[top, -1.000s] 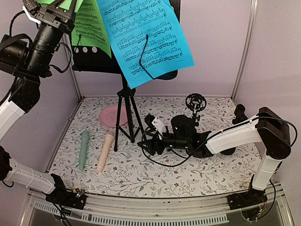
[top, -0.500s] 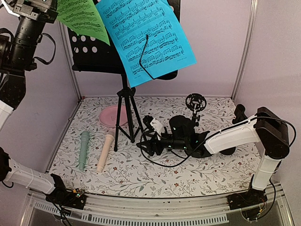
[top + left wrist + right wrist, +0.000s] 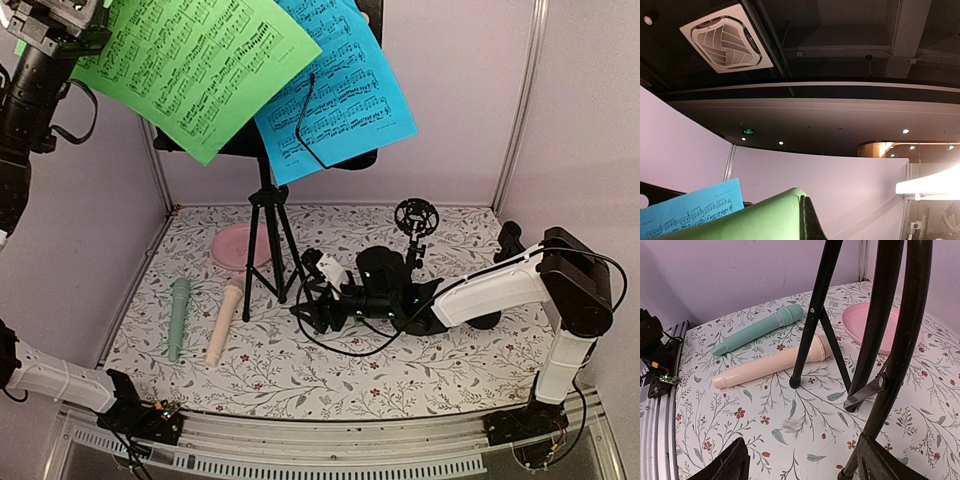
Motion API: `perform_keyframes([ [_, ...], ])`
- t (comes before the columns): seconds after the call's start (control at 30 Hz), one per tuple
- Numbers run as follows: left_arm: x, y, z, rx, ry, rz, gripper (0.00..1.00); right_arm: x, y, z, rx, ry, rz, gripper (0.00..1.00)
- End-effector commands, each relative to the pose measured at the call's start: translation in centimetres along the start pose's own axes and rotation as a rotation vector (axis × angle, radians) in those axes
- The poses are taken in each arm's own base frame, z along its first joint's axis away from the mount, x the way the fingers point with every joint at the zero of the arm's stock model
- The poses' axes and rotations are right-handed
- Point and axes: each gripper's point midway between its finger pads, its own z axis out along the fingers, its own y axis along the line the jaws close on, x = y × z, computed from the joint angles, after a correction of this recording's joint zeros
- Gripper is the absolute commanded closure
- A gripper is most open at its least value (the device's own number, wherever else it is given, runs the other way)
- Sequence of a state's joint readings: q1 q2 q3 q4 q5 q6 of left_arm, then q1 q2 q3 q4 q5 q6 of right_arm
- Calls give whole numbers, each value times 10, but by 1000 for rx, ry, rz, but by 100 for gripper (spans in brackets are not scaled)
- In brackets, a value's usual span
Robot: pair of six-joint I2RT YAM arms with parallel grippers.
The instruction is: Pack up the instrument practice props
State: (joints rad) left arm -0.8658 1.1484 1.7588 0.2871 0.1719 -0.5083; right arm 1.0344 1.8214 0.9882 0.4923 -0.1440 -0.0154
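My left gripper [image 3: 88,22] is high at the top left, shut on a corner of the green music sheet [image 3: 190,70], which hangs free in front of the black perforated music desk [image 3: 245,150]. In the left wrist view the green music sheet [image 3: 750,220] lies against a black finger [image 3: 811,225]. The blue music sheet [image 3: 340,90] leans on the desk. My right gripper [image 3: 310,302] is open low by the tripod legs [image 3: 268,240]; one tripod leg [image 3: 900,340] runs close by its right finger [image 3: 885,462]. The mint-green microphone [image 3: 178,318] and the peach microphone [image 3: 222,323] lie on the mat.
A pink round plate [image 3: 238,246] sits behind the tripod legs. A small black microphone mount [image 3: 412,218] stands at the back, right of centre. A black cable [image 3: 340,345] loops on the mat under my right arm. Lilac walls close in on three sides.
My left gripper has pulled the green sheet up off the desk and swung it right, so it now overlaps the blue sheet. My right gripper has crept slightly left.
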Motion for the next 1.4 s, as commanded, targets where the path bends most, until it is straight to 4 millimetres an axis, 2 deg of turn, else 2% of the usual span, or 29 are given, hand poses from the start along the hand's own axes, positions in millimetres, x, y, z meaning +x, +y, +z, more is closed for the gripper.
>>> perform_keyframes([
  [0.0,60,20,-22,-78,188,-82,100,-7,-1,-1,20,-7,-16,24],
  [0.07,85,27,-37,-109,263,-105,100,-8,-2,-3,25,-9,-17,25],
  [0.23,127,38,-71,-185,445,-124,100,-10,-2,-4,28,-9,-9,24],
  [0.33,140,48,-90,-258,529,-101,100,-9,0,-3,16,-5,4,24],
  [0.47,146,60,-105,-346,613,-59,100,-5,-2,-1,26,8,10,24],
  [0.57,163,67,-116,-392,704,-55,100,-6,-8,-4,63,16,5,25],
  [0.67,194,81,-137,-459,814,-52,100,-13,-13,-11,99,7,-1,24],
  [0.77,236,94,-160,-502,914,-55,100,-19,-18,-20,133,-5,5,25],
  [1.07,336,104,-196,-556,1165,3,100,-36,-48,-53,336,13,69,24],
  [1.23,386,114,-215,-581,1300,42,100,-21,-63,-69,445,73,116,23],
  [1.37,410,128,-227,-629,1357,83,100,-8,-68,-77,487,107,130,23],
])
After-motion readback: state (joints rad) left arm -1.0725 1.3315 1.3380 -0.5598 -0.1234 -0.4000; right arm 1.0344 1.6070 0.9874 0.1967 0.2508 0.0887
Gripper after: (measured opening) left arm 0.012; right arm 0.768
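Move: The left hand, still pinching the green sheet, is high up; the open right gripper it comes down towards is about 12 cm ahead, 15 cm to its right and nearly 60 cm below. From the left hand, the stand's tripod legs are some 24 cm ahead and 12 cm right, and the pink microphone about 16 cm ahead, level sideways and 70 cm down. From the right hand, the sheet's middle is about 50 cm up, 7 cm back and 6 cm left. The left hand keeps its pinch on the green sheet and swings it down about 43 cm, also some 15 cm right and a little forward, towards the right gripper, its wrist tipping some 80 degrees from fingers-up to fingers pointing right, forward and down. The right hand barely moves at first, then draws about 7 cm right with a little forward and up, turning roughly 25 degrees clockwise, its fingers staying open and not yet on the sheet. ##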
